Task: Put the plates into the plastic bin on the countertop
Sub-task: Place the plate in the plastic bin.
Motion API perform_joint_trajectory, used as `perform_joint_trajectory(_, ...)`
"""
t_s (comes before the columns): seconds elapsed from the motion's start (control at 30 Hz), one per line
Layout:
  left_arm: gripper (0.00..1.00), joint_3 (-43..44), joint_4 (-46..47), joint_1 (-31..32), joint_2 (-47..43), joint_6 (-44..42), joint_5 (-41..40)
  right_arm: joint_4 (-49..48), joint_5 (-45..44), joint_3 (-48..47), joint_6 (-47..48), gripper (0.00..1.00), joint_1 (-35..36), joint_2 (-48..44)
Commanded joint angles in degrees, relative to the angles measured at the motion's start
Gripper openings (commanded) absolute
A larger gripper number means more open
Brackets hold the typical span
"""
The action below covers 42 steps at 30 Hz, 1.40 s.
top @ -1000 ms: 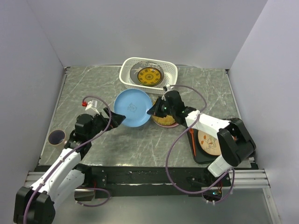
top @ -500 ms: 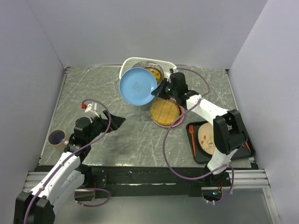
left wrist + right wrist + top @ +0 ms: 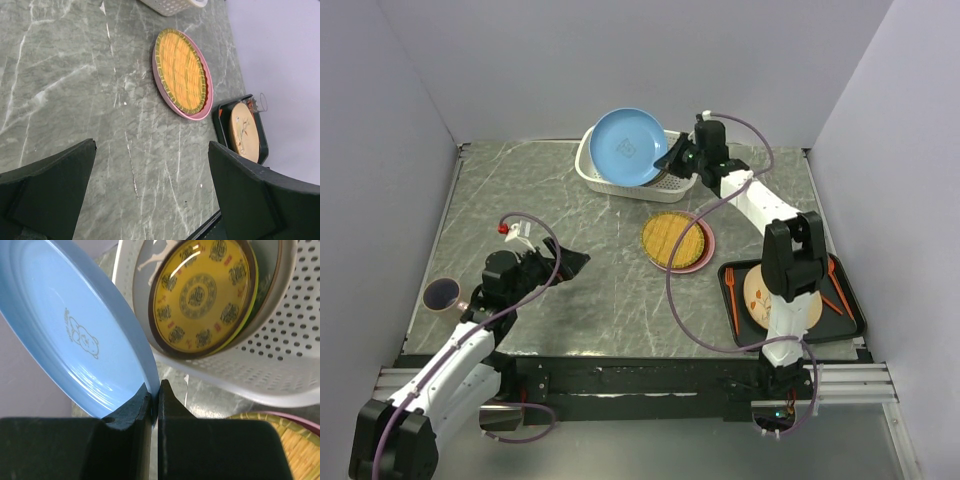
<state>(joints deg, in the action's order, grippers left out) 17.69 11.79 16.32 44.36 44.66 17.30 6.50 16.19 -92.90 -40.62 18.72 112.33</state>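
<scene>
My right gripper (image 3: 669,160) (image 3: 155,388) is shut on the rim of a blue plate (image 3: 628,146) (image 3: 75,335), held face up over the white plastic bin (image 3: 610,182) (image 3: 280,360) at the back of the countertop (image 3: 620,295). Inside the bin lies a brown-rimmed plate with a yellow pattern (image 3: 202,295). A woven straw plate (image 3: 671,239) (image 3: 181,70) rests on a pink plate (image 3: 706,250) (image 3: 200,112) mid-counter. A cream plate (image 3: 766,300) (image 3: 245,131) lies on the black tray. My left gripper (image 3: 570,264) (image 3: 151,150) hangs open above bare countertop, at the left.
A black tray (image 3: 847,312) at the right front carries orange cutlery beside the cream plate. A dark-centred mug with a handle (image 3: 442,294) sits near the countertop's left edge. Grey walls enclose the left, back and right sides.
My right gripper has carried the blue plate from mid-counter back and up to the bin, keeping it face up. The woven plate is now uncovered. The left arm has drawn back slightly.
</scene>
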Motion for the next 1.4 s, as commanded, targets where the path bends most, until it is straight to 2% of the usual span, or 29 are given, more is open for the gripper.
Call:
perform_joint_trajectory(0.0, 0.99, 0.3, 2.8, 0.0, 1.2, -1.1, 0.5, 0.4, 1.3, -5.8, 0.0, 0.0, -0.2, 1.6)
perform_joint_trajectory(1.1, 0.99, -0.4, 3.0, 0.0, 4.3, -1.6, 0.5, 2.6, 2.8, -17.1, -2.7, 0.0, -4.6, 14.8)
perform_joint_trajectory(1.37, 0.99, 1.5, -0.1, 0.0, 4.9, -3.8, -1.6, 2.7, 3.3, -19.5, -3.7, 0.06, -4.7, 18.4)
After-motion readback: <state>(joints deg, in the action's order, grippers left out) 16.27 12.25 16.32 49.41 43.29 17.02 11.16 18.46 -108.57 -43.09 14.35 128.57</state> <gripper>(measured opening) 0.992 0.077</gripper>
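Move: The right hand holds the blue plate by its rim. The middle of the plastic bin lies about 12 cm ahead of that hand, 5 cm to its left and 15 cm below, with the yellow plate on the stack inside some 11 cm ahead, 5 cm left and 16 cm below. The pie on the pink plate sits about 9 cm back, 4 cm right and 18 cm below. From the left hand the bin is roughly 36 cm ahead, 13 cm right and 11 cm lower. Forward and down, each by about 6 cm, the right hand carries the blue plate in over the plastic bin towards the stacked plates, edging slightly right and tipping some 5 degrees further down, while its shut fingers keep their pinch on the rim. The left hand, open and empty, sinks about 3.5 cm over bare countertop. ##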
